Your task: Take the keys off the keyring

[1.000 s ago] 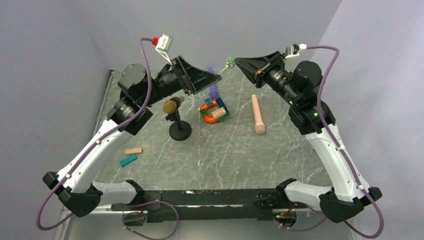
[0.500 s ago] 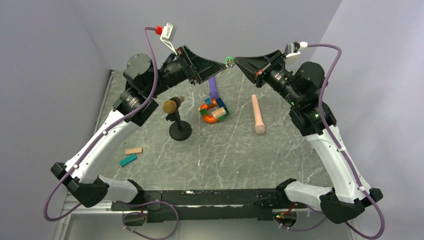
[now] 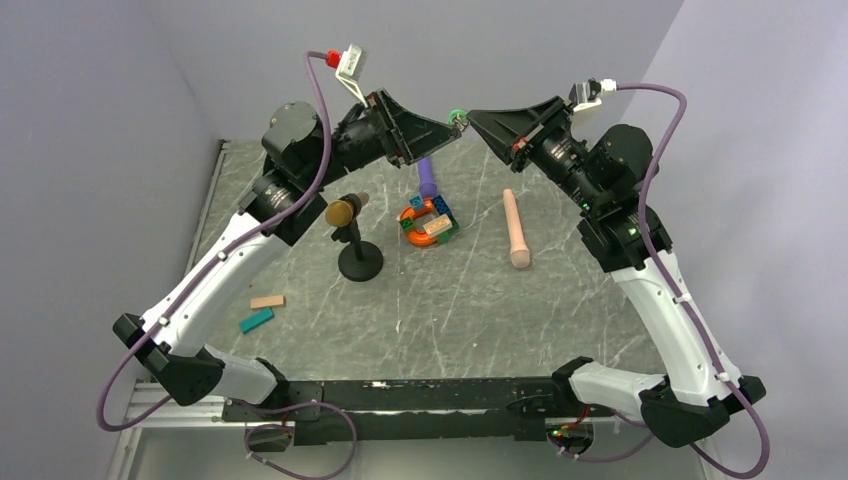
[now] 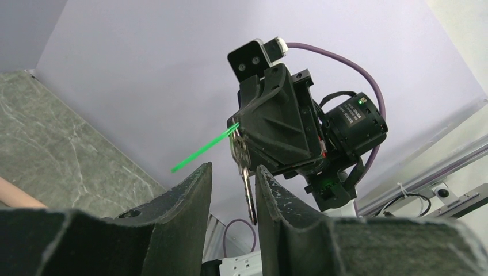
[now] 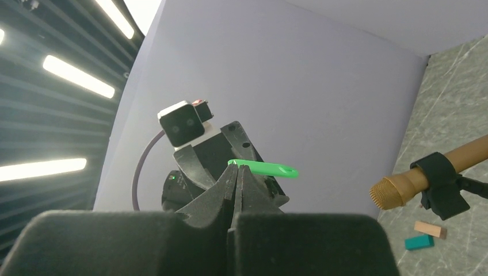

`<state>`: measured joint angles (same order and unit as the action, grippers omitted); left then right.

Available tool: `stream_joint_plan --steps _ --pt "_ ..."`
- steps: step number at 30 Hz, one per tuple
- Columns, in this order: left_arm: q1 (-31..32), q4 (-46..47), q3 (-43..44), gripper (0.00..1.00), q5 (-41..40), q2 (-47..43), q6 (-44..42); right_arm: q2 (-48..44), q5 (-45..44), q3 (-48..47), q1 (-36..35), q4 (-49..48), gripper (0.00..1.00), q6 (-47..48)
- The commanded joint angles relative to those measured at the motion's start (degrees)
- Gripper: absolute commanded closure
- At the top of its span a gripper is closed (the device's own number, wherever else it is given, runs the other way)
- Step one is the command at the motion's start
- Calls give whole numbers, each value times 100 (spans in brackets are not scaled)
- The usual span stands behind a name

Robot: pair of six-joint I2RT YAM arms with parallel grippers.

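Both arms are raised and meet above the far middle of the table. My right gripper (image 3: 470,117) (image 5: 237,171) is shut on the keyring (image 4: 235,144), which it holds in the air. A flat bright-green piece (image 3: 458,117) (image 5: 265,168) (image 4: 201,150) sticks out sideways from its tips. A silver metal key (image 4: 246,187) hangs down from the ring. My left gripper (image 3: 446,129) (image 4: 233,167) is open, its fingers on either side of the hanging key. The key lies close to the right-hand finger (image 4: 270,184), with a gap to the other.
On the table below are a gold microphone (image 3: 345,212) (image 5: 403,187) on a black stand, a purple piece (image 3: 428,178), a cluster of toy blocks (image 3: 428,222) and a peach cylinder (image 3: 515,230). A tan block (image 3: 267,301) and a teal block (image 3: 256,320) lie at the near left.
My left arm has moved a little closer to the green piece and ring. Its jaws have narrowed. The right arm has barely moved.
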<state>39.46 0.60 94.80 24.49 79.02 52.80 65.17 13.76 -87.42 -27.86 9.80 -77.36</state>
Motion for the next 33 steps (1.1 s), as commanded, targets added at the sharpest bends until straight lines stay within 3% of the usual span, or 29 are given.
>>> stream_joint_plan --steps 1,17,21,33 --pt "33 187 383 62 151 70 -85 -51 132 74 -20 -370 100 49" --pt "32 46 653 85 327 266 -76 -41 144 189 -28 -675 100 71" --pt "32 -39 707 100 342 274 -117 -48 190 190 -23 -694 100 123" --pt "33 -1414 1259 100 540 165 -466 -32 1148 -229 -16 -12 100 1618"
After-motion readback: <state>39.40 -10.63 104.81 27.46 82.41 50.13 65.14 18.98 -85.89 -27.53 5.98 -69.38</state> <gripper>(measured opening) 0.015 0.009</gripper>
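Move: Between the left hand's parted fingertips hangs the key, its middle about 1 cm forward, 1 cm right and 1 cm above the hand point. The keyring it hangs from is some 2 cm forward, 2 cm right and 2 cm up from the left hand; the green tag is about 3 cm forward, 1 cm right and level. From the right hand, shut on the ring end, the key lies roughly 2 cm back, 2 cm left and 1 cm below. Rising a bit over 1 cm and easing slightly right, the left hand shuts its fingers from under half open and pinches the key, while the right keeps its shut hold at the keyring. With the key clamped, both hands ease back about 1 cm; the right also goes slightly left and tilts its fingers up, turning some 10 degrees, the left turning about 5. ##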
